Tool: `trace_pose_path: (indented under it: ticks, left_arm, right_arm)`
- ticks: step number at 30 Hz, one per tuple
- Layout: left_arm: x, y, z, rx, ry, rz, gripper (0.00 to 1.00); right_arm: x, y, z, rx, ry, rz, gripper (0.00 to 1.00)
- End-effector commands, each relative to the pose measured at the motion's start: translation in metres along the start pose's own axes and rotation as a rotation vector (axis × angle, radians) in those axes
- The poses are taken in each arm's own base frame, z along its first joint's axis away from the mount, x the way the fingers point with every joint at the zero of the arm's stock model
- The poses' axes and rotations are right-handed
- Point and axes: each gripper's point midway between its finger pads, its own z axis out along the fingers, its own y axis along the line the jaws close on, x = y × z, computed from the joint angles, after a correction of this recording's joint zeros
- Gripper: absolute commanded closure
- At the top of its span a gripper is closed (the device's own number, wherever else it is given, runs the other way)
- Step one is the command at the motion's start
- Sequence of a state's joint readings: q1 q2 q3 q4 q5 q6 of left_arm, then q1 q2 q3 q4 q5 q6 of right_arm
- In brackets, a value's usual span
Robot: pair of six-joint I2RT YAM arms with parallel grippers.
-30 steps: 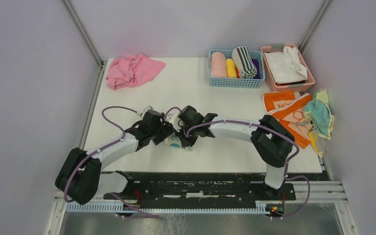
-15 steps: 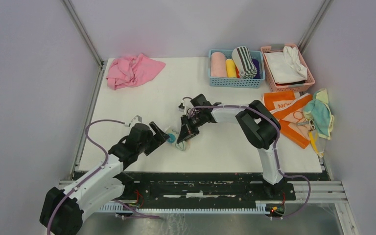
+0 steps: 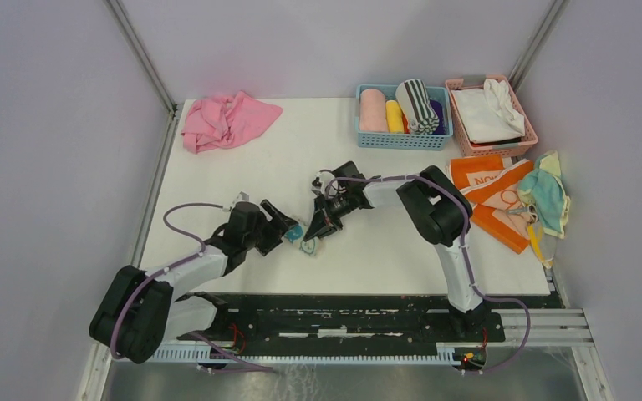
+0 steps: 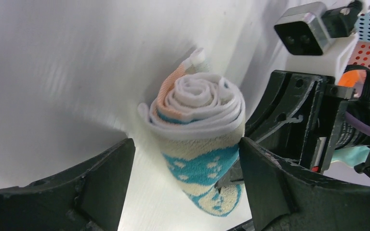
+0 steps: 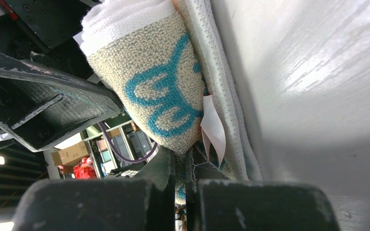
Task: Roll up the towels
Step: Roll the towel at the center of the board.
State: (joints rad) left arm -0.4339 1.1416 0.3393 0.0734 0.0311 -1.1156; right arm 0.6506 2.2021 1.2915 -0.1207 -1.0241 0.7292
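The pale towel with teal bunny prints [image 3: 306, 241] lies rolled up on the white table, near the front middle. In the left wrist view the roll [image 4: 197, 130] stands between my left gripper's [image 4: 185, 192] open fingers; the right finger touches it and the left one stands apart. My left gripper [image 3: 290, 228] is at the roll's left end. My right gripper [image 3: 315, 229] comes from the right and is shut on the roll's loose edge [image 5: 173, 96], seen between its fingers [image 5: 185, 187]. An orange towel with white lettering [image 3: 489, 188] and a teal-and-yellow one [image 3: 546, 199] lie at the right edge.
A crumpled pink cloth [image 3: 224, 119] lies at the back left. A blue basket [image 3: 401, 140] with several rolled towels and a pink basket [image 3: 501, 147] with white cloth stand at the back right. The table's left edge has a metal rail.
The left arm pulled back from the roll toward the front left, then came forward again with its fingers around it. The right arm folded at the elbow; its gripper stayed at the roll.
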Motion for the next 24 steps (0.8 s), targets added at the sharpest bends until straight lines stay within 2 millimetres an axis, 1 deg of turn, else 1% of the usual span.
trace_pose_path:
  ticks: [1, 3, 7, 9, 12, 14, 17, 18, 19, 21, 22, 24]
  left_arm:
    - [-0.007, -0.03, 0.011, 0.108, -0.004, -0.036, 0.16]
    - [-0.002, -0.025, 0.017, 0.096, 0.018, -0.04, 0.21]
    - [0.005, -0.014, 0.028, 0.076, 0.034, -0.063, 0.3]
    - [0.008, -0.009, 0.033, 0.059, 0.044, -0.066, 0.36]
    - [0.011, 0.0, 0.039, 0.026, 0.056, -0.07, 0.48]
    - [0.012, 0.007, 0.04, -0.005, 0.056, -0.075, 0.57]
    - [0.012, 0.018, 0.04, -0.085, 0.06, -0.064, 0.63]
    - [0.012, 0.022, 0.04, -0.113, 0.059, -0.058, 0.64]
    - [0.011, 0.024, 0.039, -0.133, 0.057, -0.05, 0.64]
    - [0.009, 0.026, 0.038, -0.17, 0.051, -0.037, 0.64]
    - [0.009, 0.027, 0.037, -0.186, 0.047, -0.027, 0.64]
    - [0.006, 0.028, 0.036, -0.218, 0.039, -0.011, 0.64]
  right_arm:
    - [0.004, -0.054, 0.012, 0.129, -0.025, 0.059, 0.97]
    - [0.004, -0.055, 0.012, 0.135, -0.027, 0.058, 0.96]
    - [0.001, -0.052, 0.01, 0.138, -0.037, 0.037, 0.92]
    - [-0.001, -0.048, 0.007, 0.143, -0.05, 0.016, 0.87]
    - [-0.003, -0.037, -0.002, 0.163, -0.086, -0.054, 0.78]
    - [-0.005, -0.021, -0.015, 0.187, -0.124, -0.128, 0.7]
    - [-0.004, -0.003, -0.035, 0.264, -0.179, -0.256, 0.58]
    - [-0.004, 0.004, -0.042, 0.302, -0.202, -0.31, 0.53]
    - [-0.004, 0.007, -0.051, 0.367, -0.224, -0.374, 0.5]
    - [0.0, 0.021, -0.064, 0.444, -0.254, -0.493, 0.42]
    - [-0.002, 0.024, -0.072, 0.521, -0.291, -0.553, 0.39]
    - [-0.001, 0.036, -0.082, 0.642, -0.335, -0.687, 0.34]
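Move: The towel roll's left end lies just off the open left fingers, about 2 cm ahead, 3 cm to the right and 2 cm below the hand point. The pink towel is some 30 cm ahead of the left hand and 17 cm to its left; the blue basket is about 30 cm ahead and 30 cm to its right. From the right hand, its shut fingertips against the roll, that same left end is roughly 3 cm ahead, 2 cm left and 1 cm lower. Bring the left gripper about 4 cm forward and right, sinking slightly, so its fingers straddle the towel roll's left end, then close them to pinch it tightly. Keep the right fingertips still against the roll meanwhile; then open them and pull away up and to the right, some 5 cm, tipping the fingers more steeply down. ##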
